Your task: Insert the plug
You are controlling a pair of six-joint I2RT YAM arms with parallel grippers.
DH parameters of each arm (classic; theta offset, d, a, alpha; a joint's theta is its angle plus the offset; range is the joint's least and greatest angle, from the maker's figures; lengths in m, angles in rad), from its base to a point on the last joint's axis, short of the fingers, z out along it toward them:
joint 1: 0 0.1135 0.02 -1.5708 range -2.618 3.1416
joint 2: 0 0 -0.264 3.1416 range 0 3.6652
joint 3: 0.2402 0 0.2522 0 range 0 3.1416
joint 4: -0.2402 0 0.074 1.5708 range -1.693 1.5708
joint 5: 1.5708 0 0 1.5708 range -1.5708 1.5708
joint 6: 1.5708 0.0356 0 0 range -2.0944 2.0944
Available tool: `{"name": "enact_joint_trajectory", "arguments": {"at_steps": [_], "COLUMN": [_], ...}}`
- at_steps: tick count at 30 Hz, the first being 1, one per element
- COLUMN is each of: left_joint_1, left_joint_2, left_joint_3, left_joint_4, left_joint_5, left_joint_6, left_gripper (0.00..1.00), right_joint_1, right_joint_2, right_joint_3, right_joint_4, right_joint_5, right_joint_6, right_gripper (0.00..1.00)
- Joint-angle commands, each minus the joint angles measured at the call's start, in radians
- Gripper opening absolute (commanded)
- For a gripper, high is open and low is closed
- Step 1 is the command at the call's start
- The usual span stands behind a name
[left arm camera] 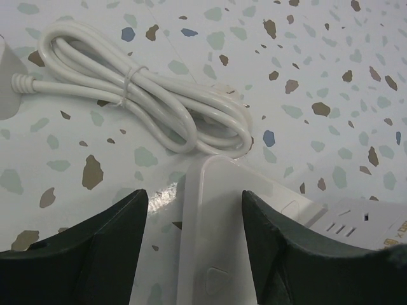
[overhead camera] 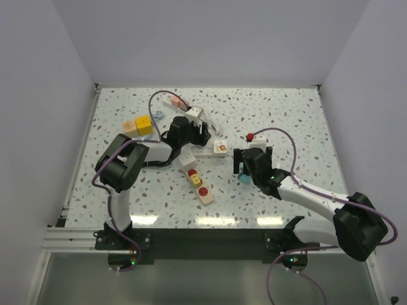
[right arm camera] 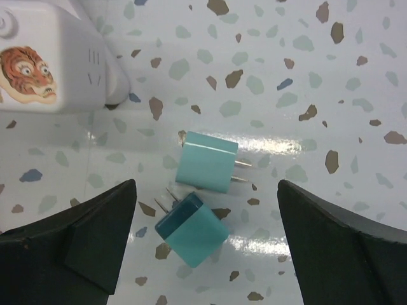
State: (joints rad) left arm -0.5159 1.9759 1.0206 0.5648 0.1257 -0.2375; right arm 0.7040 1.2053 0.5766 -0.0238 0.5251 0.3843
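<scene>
Two teal plugs lie loose on the table between the fingers of my right gripper (right arm camera: 205,187), which is open wide. The lighter plug (right arm camera: 206,167) points its prongs right. The plug with the dark face (right arm camera: 193,230) points its prongs up-left. They appear as one teal spot (overhead camera: 245,179) from above. The white power strip (right arm camera: 51,63) with a tiger sticker lies just beyond them. My left gripper (left arm camera: 194,194) is at a white power strip's end (left arm camera: 213,222): the right finger is over it and a gap shows at the left finger.
A tied coil of white cable (left arm camera: 146,101) lies ahead of the left gripper. A cream power strip with red sockets (overhead camera: 199,184) sits mid-table. Yellow and orange blocks (overhead camera: 140,125), a white adapter (overhead camera: 194,113) and another corded strip (overhead camera: 172,100) are at the back. A red item (overhead camera: 250,136) is near the right gripper.
</scene>
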Motion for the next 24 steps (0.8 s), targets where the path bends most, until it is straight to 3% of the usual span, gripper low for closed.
{"name": "enact_joint_trajectory", "arguments": {"at_steps": [1, 6, 12, 14, 24], "left_joint_1": [0.016, 0.017, 0.017, 0.017, 0.017], "left_joint_2": [0.011, -0.06, -0.179, -0.215, -0.46], "left_joint_3": [0.062, 0.061, 0.02, -0.005, -0.155], "left_joint_4": [-0.022, -0.003, -0.039, -0.04, -0.083], "left_joint_5": [-0.044, -0.031, -0.018, -0.018, 0.032], "left_joint_6": [-0.034, 0.006, 0.04, 0.046, 0.09], "left_gripper": [0.68, 0.84, 0.92, 0.99, 1.0], "right_joint_1": [-0.012, -0.012, -0.012, -0.012, -0.014], "right_joint_2": [0.002, -0.03, -0.015, 0.002, 0.079], "right_joint_3": [-0.015, -0.049, -0.031, -0.024, 0.009], "right_joint_4": [-0.044, -0.056, -0.106, -0.103, -0.113], "right_joint_5": [-0.076, -0.149, -0.246, -0.244, -0.249], "right_joint_6": [0.005, 0.007, -0.018, -0.015, -0.018], "right_gripper": [0.95, 0.93, 0.93, 0.93, 0.93]}}
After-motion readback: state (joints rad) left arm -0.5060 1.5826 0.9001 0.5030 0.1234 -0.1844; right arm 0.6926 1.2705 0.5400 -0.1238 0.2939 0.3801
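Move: The lower blue plug lies about 5 cm back from the right hand, 1 cm to its left and 8 cm below; the upper blue plug stands level with that hand, also 1 cm left and 8 below. The tiger-stickered white plug is some 4 cm ahead of the right hand and 10 left. From the left hand, the white strip's middle is roughly 4 cm back, 1 right, 3 below; the lower blue plug 15 back, 14 right. The left fingers open wide and come free of the white strip, easing forward a little before the hand climbs about 12 cm and draws back off it. Meanwhile the right hand, open and empty, sinks 5 to 6 cm and pulls back about 4 cm towards the lower blue plug, tipping its fingers some 15 degrees steeper; it closes on nothing yet. ##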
